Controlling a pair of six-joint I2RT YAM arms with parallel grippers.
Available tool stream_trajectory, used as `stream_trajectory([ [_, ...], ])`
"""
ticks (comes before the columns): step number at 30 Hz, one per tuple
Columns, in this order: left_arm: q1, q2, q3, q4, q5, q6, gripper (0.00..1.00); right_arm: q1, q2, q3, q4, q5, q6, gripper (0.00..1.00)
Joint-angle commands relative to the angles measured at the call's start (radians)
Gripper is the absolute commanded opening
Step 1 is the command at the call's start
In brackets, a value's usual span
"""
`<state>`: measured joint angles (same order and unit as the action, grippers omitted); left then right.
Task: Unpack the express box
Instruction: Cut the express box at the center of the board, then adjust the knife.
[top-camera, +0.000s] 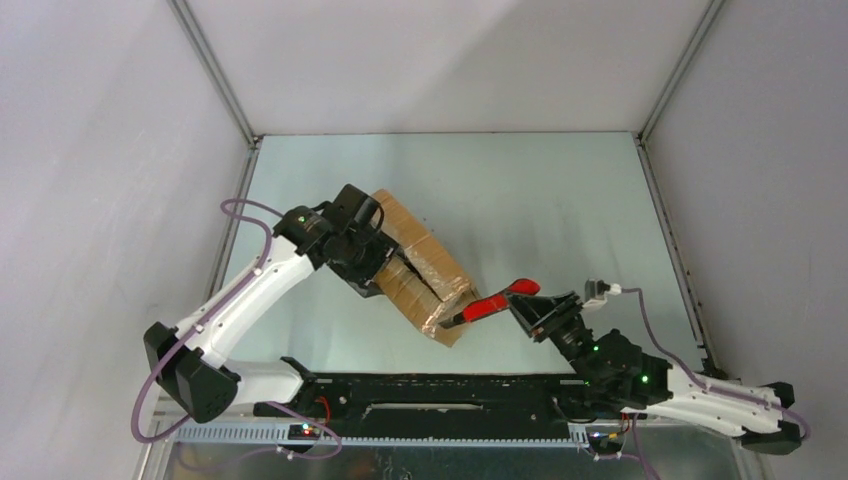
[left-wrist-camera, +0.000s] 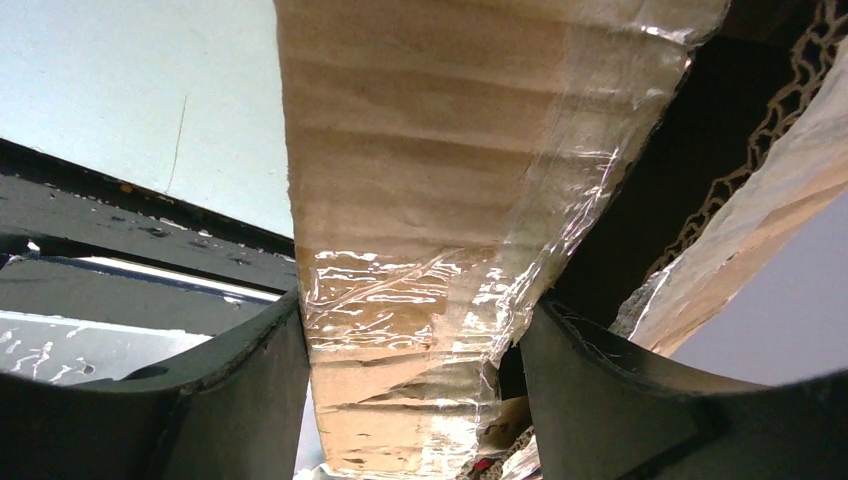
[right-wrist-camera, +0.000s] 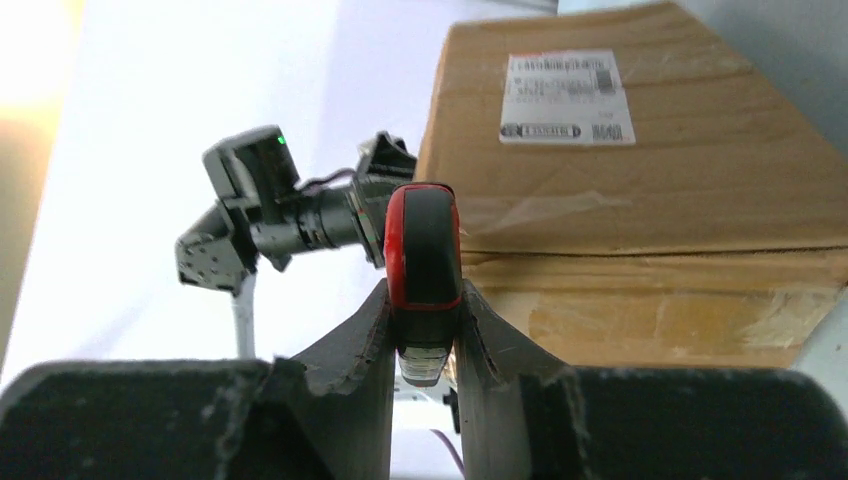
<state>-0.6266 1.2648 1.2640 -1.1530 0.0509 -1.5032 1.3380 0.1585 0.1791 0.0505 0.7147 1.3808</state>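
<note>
The express box (top-camera: 420, 265), brown cardboard with clear tape, lies at an angle left of the table's middle. My left gripper (top-camera: 368, 252) grips its far end. In the left wrist view a taped cardboard flap (left-wrist-camera: 430, 180) fills the space between the fingers (left-wrist-camera: 240, 390), and a dark gap with honeycomb paper (left-wrist-camera: 790, 90) shows beside it. My right gripper (top-camera: 520, 300) is shut on a red and black cutter (top-camera: 487, 305), whose tip touches the box's near end. The right wrist view shows the cutter (right-wrist-camera: 423, 240) upright in the jaws, with the box (right-wrist-camera: 680, 200) and its white label (right-wrist-camera: 566, 97) behind it.
A black rail (top-camera: 430, 390) runs along the near edge between the arm bases. Grey walls with metal posts (top-camera: 215, 70) close in the pale green table (top-camera: 560, 200) on three sides. The left arm's wrist (right-wrist-camera: 270, 200) shows beyond the cutter.
</note>
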Motion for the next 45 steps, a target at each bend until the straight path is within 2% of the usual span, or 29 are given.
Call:
stream_trajectory([
  [1,0.020,-0.023,-0.001,0.003,0.009,-0.010,0.00,-0.054,-0.131,0.044,-0.218,0.058,0.016,0.00],
  [7,0.022,-0.001,0.047,0.003,0.010,0.091,0.02,-0.156,-0.136,0.095,-0.263,-0.040,-0.035,0.00],
  [9,0.019,0.005,0.095,-0.014,-0.007,0.141,0.15,-0.199,-0.108,0.125,-0.255,-0.095,-0.066,0.00],
  [16,0.010,-0.013,0.238,-0.026,-0.019,0.317,0.75,-0.329,0.005,0.265,-0.264,-0.262,-0.122,0.00],
  [18,0.008,-0.032,0.252,-0.016,-0.006,0.346,0.96,-0.367,0.057,0.293,-0.235,-0.334,-0.122,0.00],
  [19,0.008,-0.041,0.254,-0.013,-0.003,0.356,0.99,-0.385,0.083,0.304,-0.219,-0.368,-0.111,0.00],
  [26,0.010,-0.073,0.246,-0.028,-0.016,0.407,1.00,-0.465,0.200,0.341,-0.176,-0.487,-0.084,0.00],
  [30,0.010,-0.105,0.293,-0.021,-0.048,0.522,1.00,-0.487,0.228,0.367,-0.157,-0.546,-0.075,0.00],
  [34,-0.026,-0.176,0.290,0.184,0.112,0.752,1.00,-0.513,0.313,0.425,-0.076,-0.632,-0.099,0.00],
  [38,-0.097,-0.202,0.264,0.302,0.199,0.880,1.00,-0.518,0.435,0.496,0.028,-0.696,-0.106,0.00],
  [45,-0.135,-0.235,0.046,0.541,0.365,0.857,1.00,-0.521,0.547,0.554,0.159,-0.704,-0.120,0.00],
])
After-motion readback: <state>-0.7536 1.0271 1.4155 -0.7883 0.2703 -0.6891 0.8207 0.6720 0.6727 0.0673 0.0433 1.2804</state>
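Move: My left hand is clamped on the near-left half of the express box, one finger outside and one in the slit; the box's middle lies about 8 cm right, 1 cm ahead and 8 cm below, and the cutter's middle some 20 cm right and 6 cm back. My right hand holds the cutter; from it the box's middle is about 18 cm left, 9 cm ahead and 12 cm below, with the blade tip 15 cm left and 4 cm back. My left hand barely shifts at first, then opens wide, comes free of the box's top and climbs about 17 cm, drifting back and right while the wrist swings its fingers up from pointing down. My right hand keeps its grip on the cutter, slides some 4 cm right and a little forward, then rises about 11 cm with one brief dip, coming back left and on forward over the box. ##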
